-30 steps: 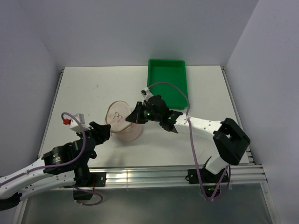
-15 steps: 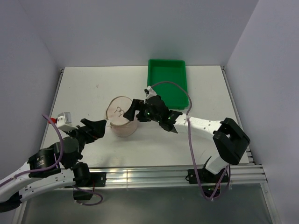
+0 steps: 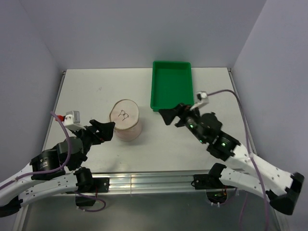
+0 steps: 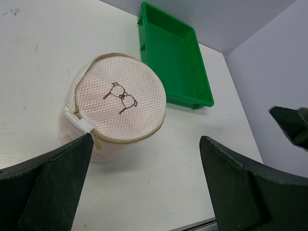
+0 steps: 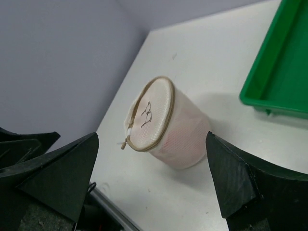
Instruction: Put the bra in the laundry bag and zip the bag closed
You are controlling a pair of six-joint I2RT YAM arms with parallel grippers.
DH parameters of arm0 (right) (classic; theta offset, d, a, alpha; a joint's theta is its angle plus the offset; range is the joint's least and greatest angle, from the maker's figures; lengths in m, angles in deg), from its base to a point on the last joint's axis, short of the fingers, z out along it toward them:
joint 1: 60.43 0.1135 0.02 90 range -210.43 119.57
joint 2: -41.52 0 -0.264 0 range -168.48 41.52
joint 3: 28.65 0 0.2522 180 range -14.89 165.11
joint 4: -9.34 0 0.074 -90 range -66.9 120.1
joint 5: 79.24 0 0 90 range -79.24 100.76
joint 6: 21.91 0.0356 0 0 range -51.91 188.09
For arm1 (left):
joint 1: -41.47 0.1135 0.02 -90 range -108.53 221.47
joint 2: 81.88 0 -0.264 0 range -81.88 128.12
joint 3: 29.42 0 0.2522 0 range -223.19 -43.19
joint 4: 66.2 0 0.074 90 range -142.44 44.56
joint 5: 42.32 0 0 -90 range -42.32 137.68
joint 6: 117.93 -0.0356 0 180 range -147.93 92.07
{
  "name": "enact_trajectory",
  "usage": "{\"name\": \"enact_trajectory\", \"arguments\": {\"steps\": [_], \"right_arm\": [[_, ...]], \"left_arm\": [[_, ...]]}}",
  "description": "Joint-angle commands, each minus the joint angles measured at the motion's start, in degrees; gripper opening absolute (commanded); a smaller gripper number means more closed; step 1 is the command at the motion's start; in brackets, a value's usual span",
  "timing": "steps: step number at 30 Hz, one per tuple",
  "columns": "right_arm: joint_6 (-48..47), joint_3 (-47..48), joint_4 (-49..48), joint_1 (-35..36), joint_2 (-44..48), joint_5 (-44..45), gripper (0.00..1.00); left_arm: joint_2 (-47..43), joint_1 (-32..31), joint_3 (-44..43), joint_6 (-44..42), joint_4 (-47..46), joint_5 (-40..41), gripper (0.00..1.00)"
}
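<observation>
The laundry bag (image 3: 126,120), a cream mesh cylinder with a tan zipper round its printed end, rests on the table by itself. Pale pink fabric of the bra (image 5: 192,132) shows through the mesh wall. The zipper line runs unbroken round the rim, and its pull (image 5: 126,142) hangs at the edge. My left gripper (image 3: 106,131) is open, just left of the bag and apart from it. My right gripper (image 3: 170,113) is open too, a short way right of the bag. In the wrist views the laundry bag (image 4: 118,103) lies beyond the left gripper (image 4: 144,187) and the right gripper (image 5: 154,178), with nothing between either's fingers.
A green plastic tray (image 3: 171,84) stands at the back of the table, right of the bag, with nothing in it. Purple-grey walls close in on the left, back and right. The metal rail with the arm bases runs along the near edge.
Both grippers have opened and let go of the bag. The right arm has drawn back to the right and the left arm has risen a little. The bag stays put.
</observation>
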Motion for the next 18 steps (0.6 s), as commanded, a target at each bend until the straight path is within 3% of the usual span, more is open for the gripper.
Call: {"name": "enact_trajectory", "arguments": {"steps": [1, 6, 9, 18], "right_arm": [[-4.8, -4.7, 6.9, -0.3, 11.4, 8.7, 1.0], [-6.5, -7.9, 14.2, -0.3, 30.3, 15.2, 1.0], [-6.1, -9.8, 15.6, -0.3, 35.8, 17.6, 1.0], [-5.3, -10.0, 17.1, -0.3, 37.0, 22.6, 0.99]], "left_arm": [[0.1, 0.2, -2.8, -2.8, -2.9, -0.4, 0.99], [-2.0, 0.2, -2.2, -4.6, -3.4, 0.6, 0.99], [-3.2, 0.2, -0.7, -4.9, -2.9, 0.8, 0.99], [-8.0, 0.2, 1.1, -9.3, -4.1, -2.8, 0.99]]}}
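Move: The zipped laundry bag with the bra inside stands about 19 cm to the right hand's left and 5 cm ahead, its middle some 21 cm below. The green tray is roughly 28 cm ahead of the right hand, 6 cm to its right and 28 cm below. From the left hand, the bag lies about 10 cm ahead, 5 cm right and 20 cm below. Empty and wide open, the right hand swings about 14 cm right, away from the bag, turning clockwise. ##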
